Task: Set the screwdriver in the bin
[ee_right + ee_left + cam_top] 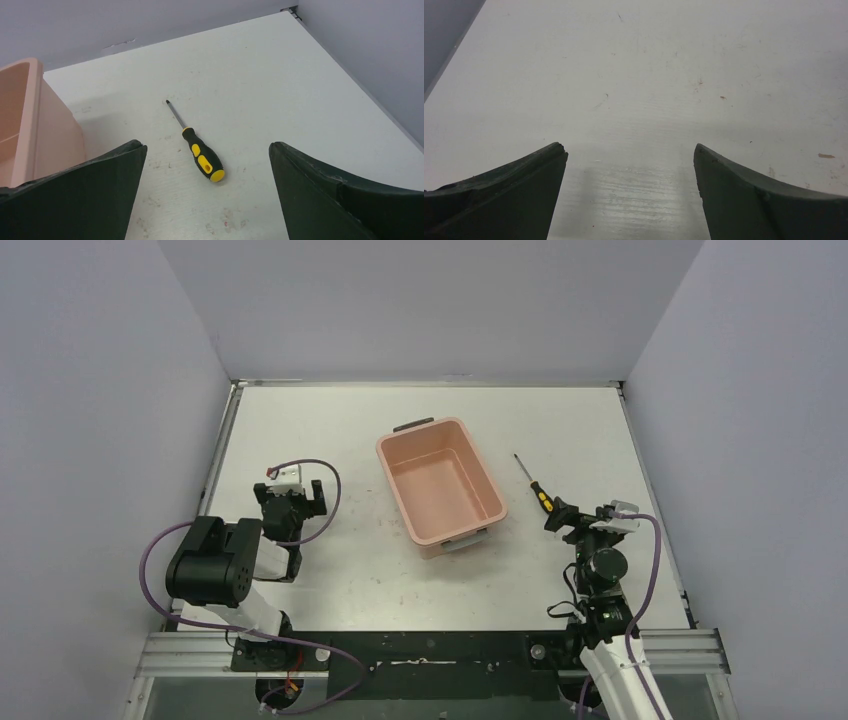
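Note:
The screwdriver (533,485) lies flat on the white table, to the right of the bin, tip pointing away from the arms. In the right wrist view the screwdriver (199,150) shows its black-and-yellow handle nearest the camera. My right gripper (565,517) hovers just behind the handle end, open, nothing between its fingers; the right gripper (207,147) frames the handle. The salmon-pink bin (440,486) stands empty mid-table, and the bin's wall (30,125) shows at the left of the right wrist view. My left gripper (291,495) is open over bare table; the left gripper (630,150) holds nothing.
Grey walls enclose the table on the left, back and right. The table's right edge (655,500) runs well clear of the screwdriver. Purple cables loop beside both arms. Bare table lies between the bin and each gripper.

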Controlling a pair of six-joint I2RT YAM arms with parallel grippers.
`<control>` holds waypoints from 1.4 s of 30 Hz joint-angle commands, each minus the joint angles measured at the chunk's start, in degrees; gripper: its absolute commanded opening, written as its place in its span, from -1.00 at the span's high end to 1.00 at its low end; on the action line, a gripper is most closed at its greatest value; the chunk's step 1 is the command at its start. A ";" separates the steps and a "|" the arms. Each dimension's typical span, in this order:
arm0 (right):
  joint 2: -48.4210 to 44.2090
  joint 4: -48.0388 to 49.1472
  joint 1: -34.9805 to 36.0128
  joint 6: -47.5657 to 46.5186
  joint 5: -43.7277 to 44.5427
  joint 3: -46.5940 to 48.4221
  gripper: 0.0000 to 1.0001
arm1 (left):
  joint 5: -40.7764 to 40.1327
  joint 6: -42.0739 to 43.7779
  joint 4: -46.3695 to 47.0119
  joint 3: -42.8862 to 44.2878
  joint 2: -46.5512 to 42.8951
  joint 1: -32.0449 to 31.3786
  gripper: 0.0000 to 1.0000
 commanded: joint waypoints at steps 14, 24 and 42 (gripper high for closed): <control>36.31 -9.19 -0.46 -9.25 3.88 30.78 -1.00 | -0.39 -0.51 2.45 1.22 -0.31 0.32 -0.94; 74.93 -34.07 -4.22 -13.78 -8.50 59.30 -1.00 | -0.39 -0.55 2.46 1.23 -0.30 0.32 -0.94; 89.69 -38.21 -4.45 -15.36 -16.35 61.03 0.73 | -0.38 -0.50 2.45 1.22 -0.31 0.37 -0.94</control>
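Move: The screwdriver lies flat on the table, its middle about 12 cm ahead of the right hand, 4 cm to the left and 14 cm below, shaft pointing out and slightly left, handle nearer. The bin's middle is about 12 cm ahead of that hand, some 23 cm to the left and 10 cm below. For the left hand, the screwdriver is roughly 48 cm to the right, level in reach and about 4 cm lower. The right hand swings up and forward in an arc, rising about 6 cm, then drops roughly 20 cm onto the screwdriver, easing back a little on the way down and drifting left, to end about 11 cm farther out than it began. Meanwhile the wrist tips the level fingers some 60 degrees downward and turns about 20 degrees counter-clockwise, and at the bottom the wide-open fingers close from both sides to pinch the front of the black handle, just behind its yellow collar. ##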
